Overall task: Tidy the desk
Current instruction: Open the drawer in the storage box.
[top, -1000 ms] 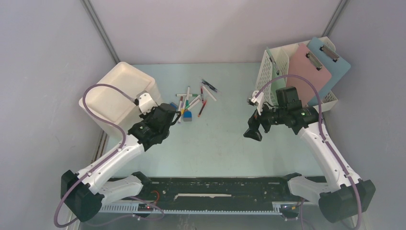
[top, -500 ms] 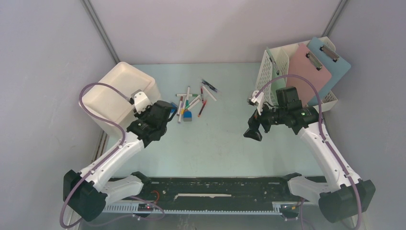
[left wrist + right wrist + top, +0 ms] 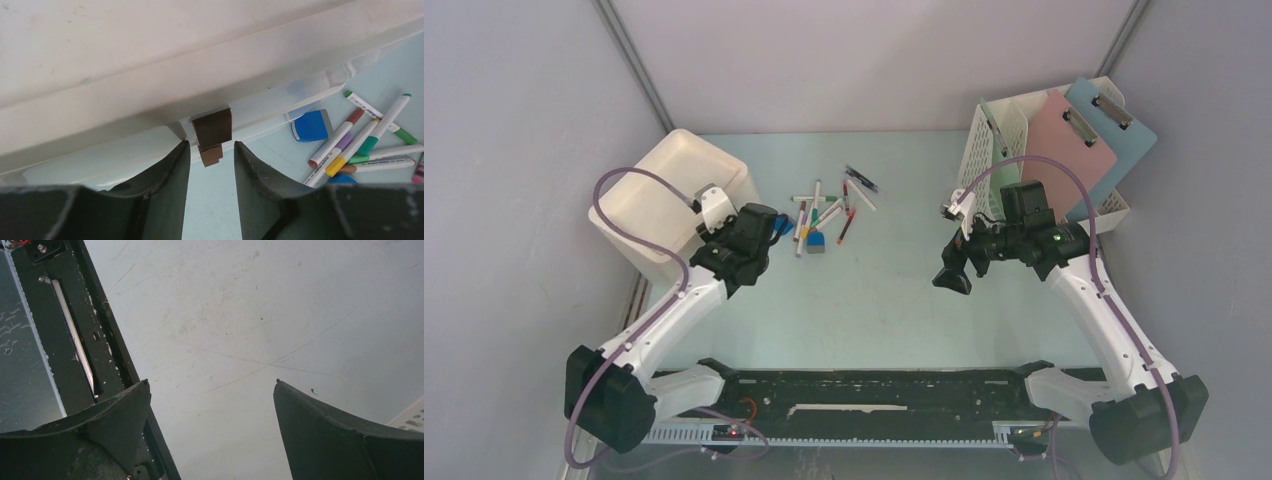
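Note:
The desk [image 3: 894,300] is a pale mint-green tabletop with a pile of coloured markers [image 3: 829,212] at its back middle. My left gripper [image 3: 769,228] hovers beside the white bin [image 3: 669,190], left of the markers. In the left wrist view the left gripper [image 3: 211,150] is partly open with nothing between its fingers. A small brown piece [image 3: 212,131] sits against the bin wall [image 3: 150,100] just ahead of the tips. My right gripper [image 3: 951,277] stands wide open and empty over bare desk at the right; in its own view the right gripper [image 3: 211,382] frames tabletop and part of the black rail.
A blue flat item [image 3: 310,125] and a blue-grey block [image 3: 815,243] lie beside the markers [image 3: 360,142]. A white perforated file rack [image 3: 1004,135] at the back right holds a pink clipboard [image 3: 1069,150] and a blue clipboard [image 3: 1114,130]. A black rail [image 3: 874,395] runs along the front edge.
My left gripper has opened from shut and drawn back left, closer to the white bin. The right arm has not moved.

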{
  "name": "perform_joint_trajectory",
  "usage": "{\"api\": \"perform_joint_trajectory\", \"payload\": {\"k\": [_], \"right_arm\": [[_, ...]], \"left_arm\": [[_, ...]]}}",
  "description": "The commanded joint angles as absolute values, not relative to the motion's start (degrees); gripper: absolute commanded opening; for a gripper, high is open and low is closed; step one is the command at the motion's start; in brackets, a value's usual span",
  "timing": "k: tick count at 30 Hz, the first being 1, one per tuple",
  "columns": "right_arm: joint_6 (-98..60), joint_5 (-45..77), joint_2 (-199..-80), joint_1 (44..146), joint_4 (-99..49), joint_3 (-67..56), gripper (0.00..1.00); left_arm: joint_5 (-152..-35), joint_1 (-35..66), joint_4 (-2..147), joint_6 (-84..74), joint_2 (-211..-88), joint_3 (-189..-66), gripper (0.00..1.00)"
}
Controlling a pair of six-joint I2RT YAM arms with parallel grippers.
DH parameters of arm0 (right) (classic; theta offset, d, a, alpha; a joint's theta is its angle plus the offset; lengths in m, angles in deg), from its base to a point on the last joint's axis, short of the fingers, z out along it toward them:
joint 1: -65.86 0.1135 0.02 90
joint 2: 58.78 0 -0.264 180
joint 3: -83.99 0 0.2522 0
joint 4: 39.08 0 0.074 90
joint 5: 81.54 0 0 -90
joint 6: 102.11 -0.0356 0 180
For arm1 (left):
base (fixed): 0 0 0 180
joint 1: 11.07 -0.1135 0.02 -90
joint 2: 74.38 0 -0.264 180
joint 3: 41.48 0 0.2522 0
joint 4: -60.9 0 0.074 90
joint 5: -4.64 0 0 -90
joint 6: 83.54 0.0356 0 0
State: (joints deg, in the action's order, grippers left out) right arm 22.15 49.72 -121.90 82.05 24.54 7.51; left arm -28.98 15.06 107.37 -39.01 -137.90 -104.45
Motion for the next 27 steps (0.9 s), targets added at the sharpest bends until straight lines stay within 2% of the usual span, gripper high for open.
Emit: {"api": "perform_joint_trajectory", "payload": {"k": [1, 5, 11, 13, 20, 27], "right_arm": [[22.4, 50.8, -121.1, 81.8, 23.6, 6.9, 1.00], [22.5, 50.7, -121.1, 81.8, 23.6, 6.9, 1.00], [22.6, 50.7, -121.1, 81.9, 23.6, 6.9, 1.00], [22.6, 50.7, -121.0, 81.9, 23.6, 6.9, 1.00], [22.5, 50.7, -120.9, 81.8, 23.6, 6.9, 1.00], [22.6, 50.7, -120.8, 81.8, 23.6, 6.9, 1.00]], "left_arm": [[-27.6, 13.0, 104.6, -36.6, -139.5, -108.1, 0.42], [-26.9, 12.8, 104.6, -35.9, -140.6, -109.9, 0.42], [-25.6, 12.3, 104.7, -35.1, -139.9, -111.3, 0.35], [-25.3, 12.4, 104.8, -34.9, -139.5, -111.4, 0.31], [-25.1, 12.2, 105.2, -34.5, -138.6, -111.4, 0.04], [-26.8, 12.2, 104.2, -33.1, -136.9, -111.1, 0.00]]}}
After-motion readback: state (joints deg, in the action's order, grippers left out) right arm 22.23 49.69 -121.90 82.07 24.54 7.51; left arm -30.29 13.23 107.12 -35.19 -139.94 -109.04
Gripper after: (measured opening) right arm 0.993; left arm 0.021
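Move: Just ahead of the left fingertips, about 2 cm forward, 1 cm left and 2 cm up, is the storage box's top drawer handle, a brown tab. The second handle sits some 7 cm straight below it. On the table, about 17 cm lower than the hand, the nearer blue eraser is roughly 14 cm ahead and 9 cm right, and the markers about 18 cm ahead and 19 cm right. From the right hand the top handle is about 12 cm ahead and 50 cm left, near level. Easing the half-open left fingers forward about 1.5 cm to the top handle, then lifting them about 2 cm under the box's rim, the left hand keeps its slant and shuts its fingers almost fully. The tips pinch the lower part of the brown tab, with no pull back yet. ##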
